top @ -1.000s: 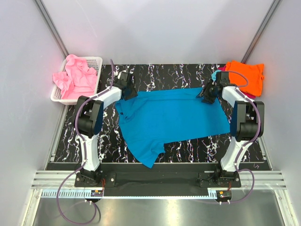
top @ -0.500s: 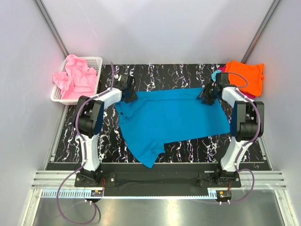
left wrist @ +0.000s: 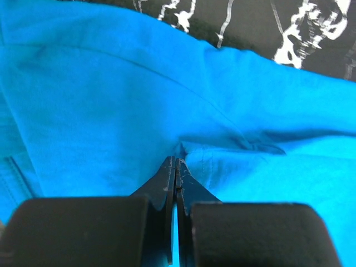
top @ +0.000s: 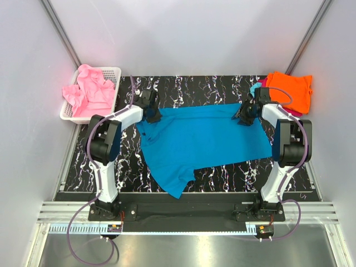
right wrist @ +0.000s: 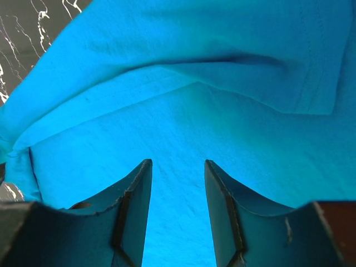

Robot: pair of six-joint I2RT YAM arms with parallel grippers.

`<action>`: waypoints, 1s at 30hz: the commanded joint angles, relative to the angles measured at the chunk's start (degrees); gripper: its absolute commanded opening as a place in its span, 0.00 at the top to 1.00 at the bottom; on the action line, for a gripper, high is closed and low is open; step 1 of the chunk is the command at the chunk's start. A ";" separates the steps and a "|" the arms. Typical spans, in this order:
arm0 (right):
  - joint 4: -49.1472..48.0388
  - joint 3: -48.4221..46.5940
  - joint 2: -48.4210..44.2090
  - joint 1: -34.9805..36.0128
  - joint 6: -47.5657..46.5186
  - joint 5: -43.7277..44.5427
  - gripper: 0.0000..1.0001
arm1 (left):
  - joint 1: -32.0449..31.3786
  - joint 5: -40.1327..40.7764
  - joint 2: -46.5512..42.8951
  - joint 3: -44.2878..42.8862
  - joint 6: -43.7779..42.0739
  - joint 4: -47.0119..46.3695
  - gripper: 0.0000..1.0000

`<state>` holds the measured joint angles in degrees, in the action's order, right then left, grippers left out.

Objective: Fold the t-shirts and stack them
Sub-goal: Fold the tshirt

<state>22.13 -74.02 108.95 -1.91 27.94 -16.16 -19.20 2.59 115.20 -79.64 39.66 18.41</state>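
A teal-blue t-shirt (top: 200, 139) lies spread across the black marbled table (top: 189, 86), one corner drooping toward the near edge. My left gripper (top: 151, 114) sits at the shirt's far left corner. In the left wrist view it (left wrist: 176, 161) is shut, with a pucker of the teal cloth (left wrist: 111, 100) pinched at its tips. At the far right corner my right gripper (top: 243, 118) hovers low over the shirt. The right wrist view shows it (right wrist: 178, 162) open, with only flat teal cloth (right wrist: 222, 55) under the gap.
A white mesh basket (top: 114, 72) with pink t-shirts (top: 89, 89) stands off the table's far left corner. A folded orange t-shirt (top: 289, 89) lies on a small stack at the far right corner, with a bit of light cyan cloth (top: 253, 88) beside it.
My left gripper has closed on the shirt's far left corner. Both arms have hardly shifted, and the right jaws stay apart.
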 commanded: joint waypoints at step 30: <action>-0.60 1.51 -6.38 0.95 -0.52 0.69 0.50 | -1.63 -6.72 -10.88 7.94 -4.42 -7.78 0.56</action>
<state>22.20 -71.96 104.53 -1.48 28.27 -15.64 -22.13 -2.24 102.69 -66.67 36.05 14.72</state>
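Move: My left fingers are already shut at a stitched corner of the turned-over blue layer, near the t-shirt's far left end; the spot this layer is taken to is about 8 cm back and 1 cm to the right, on the shirt. The shirt's far edge is some 5 cm ahead, while its loose near end sticks out about 28 cm back and 10 cm to the right. From my open right hand that spot lies roughly 40 cm left and 8 cm back. I keep my left fingers shut and lift about 5 cm off the t-shirt, drawing the pinched layer back, then come down about 3 cm, some 8 cm back from the start. There I open them to nearly half, let go of the cloth and ease forward 2 cm, slightly up. My right hand stays open above the shirt's far right, dips slightly and rises about 2 cm. ##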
